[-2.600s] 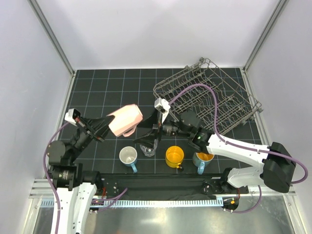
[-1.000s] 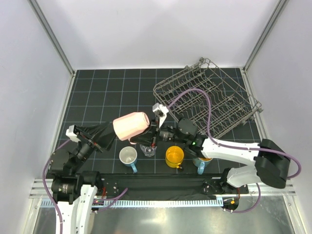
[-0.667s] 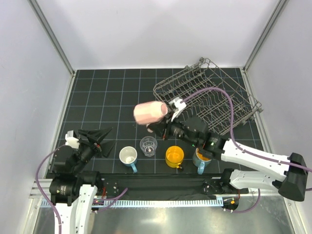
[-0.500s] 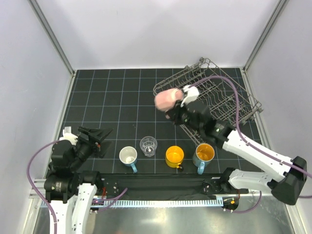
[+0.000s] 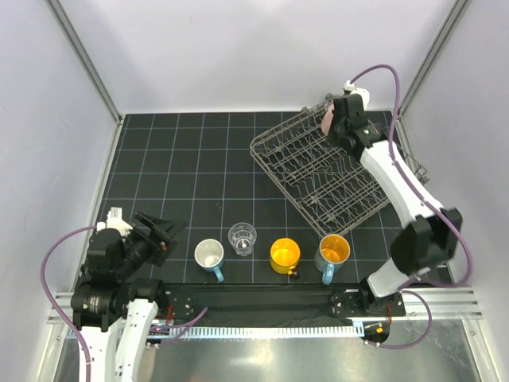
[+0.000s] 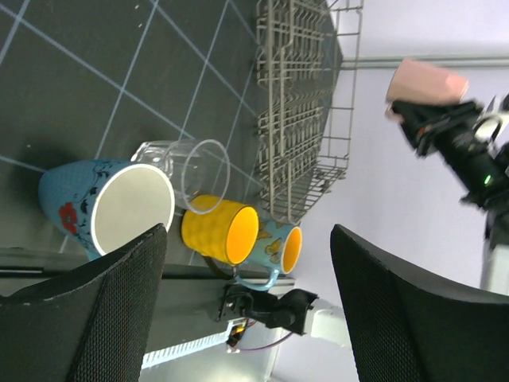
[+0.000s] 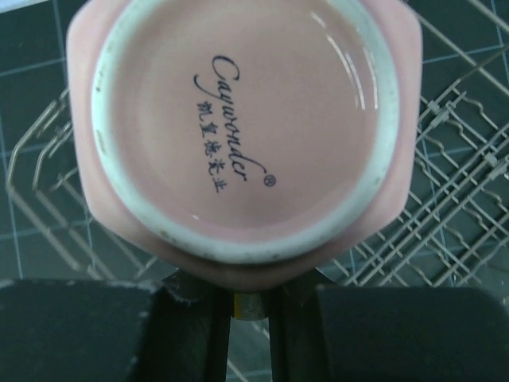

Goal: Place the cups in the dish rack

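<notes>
My right gripper (image 5: 339, 127) is shut on the pink cup (image 5: 327, 119) and holds it in the air over the far corner of the wire dish rack (image 5: 338, 163). In the right wrist view the pink cup's base (image 7: 242, 135) fills the frame, with the jaws pinched close under it and rack wires (image 7: 461, 199) below. My left gripper (image 5: 161, 233) stands open and empty at the near left. In a row near the front edge stand a blue mug with a white inside (image 5: 209, 255), a clear glass tumbler (image 5: 242, 238), a yellow mug (image 5: 284, 255) and a blue mug with an orange inside (image 5: 333, 251).
The left wrist view shows the same row: blue mug (image 6: 107, 207), tumbler (image 6: 191, 171), yellow mug (image 6: 219, 231), butterfly-patterned blue mug (image 6: 278, 247), with the rack (image 6: 306, 111) behind. The rack sits skewed at the back right, close to the right wall.
The left gripper let go of the pink cup, opened wider and drew back to the near left. The right arm carried the cup from mid-table up to the rack's far corner.
</notes>
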You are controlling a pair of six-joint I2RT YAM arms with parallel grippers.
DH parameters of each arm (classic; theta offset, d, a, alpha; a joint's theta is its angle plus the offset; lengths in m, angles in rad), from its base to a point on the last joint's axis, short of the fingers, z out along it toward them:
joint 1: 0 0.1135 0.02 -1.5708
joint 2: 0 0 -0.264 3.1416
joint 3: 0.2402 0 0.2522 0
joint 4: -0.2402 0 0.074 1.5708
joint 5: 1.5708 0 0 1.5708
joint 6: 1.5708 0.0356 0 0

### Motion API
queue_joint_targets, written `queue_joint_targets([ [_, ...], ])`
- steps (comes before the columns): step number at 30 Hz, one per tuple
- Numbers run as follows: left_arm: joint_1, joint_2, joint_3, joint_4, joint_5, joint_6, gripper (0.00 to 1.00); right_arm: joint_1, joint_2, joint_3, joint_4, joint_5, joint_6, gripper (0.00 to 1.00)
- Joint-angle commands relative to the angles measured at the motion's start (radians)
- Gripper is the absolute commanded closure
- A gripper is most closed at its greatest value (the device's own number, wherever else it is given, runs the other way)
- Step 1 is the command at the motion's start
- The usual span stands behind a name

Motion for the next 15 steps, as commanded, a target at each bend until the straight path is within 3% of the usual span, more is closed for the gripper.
queue_joint_targets([
  [1, -0.032, 0.016, -0.025, 0.002, -0.007, 0.047, 0.19, -0.052, 0.153, 0.154, 0.033, -0.013, -0.031, 0.96],
  [7, -0.106, 0.074, -0.001, -0.010, -0.100, 0.141, 0.19, -0.078, 0.420, 0.432, -0.036, 0.062, -0.054, 0.96],
  [15, -0.161, 0.094, -0.014, -0.056, -0.140, 0.217, 0.19, -0.136, 0.644, 0.579, -0.024, -0.011, -0.035, 0.96],
])
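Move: The pink cup is already in the right fingers, base up; its place at the rack's far end lies about 12 cm ahead, 3 cm right and some 17 cm below. The rack's middle is level with this hand, 6 cm right, 20 cm down; the orange-lined cup is 30 cm back, 1 cm right. From the open left hand the white-lined cup lies 2 cm back, 6 cm right, 18 cm below, and the clear glass 3 cm ahead, 15 cm right. The pink cup, still gripped, is carried by the right hand forward and down into the far end of the dish rack, about 12 cm each way: mostly forward at first, then ever more steeply down, fingers tipping some 15 degrees lower. Meanwhile the left hand, open and empty, sinks about 3 cm towards the white-lined cup, rolling its left side up slightly. ##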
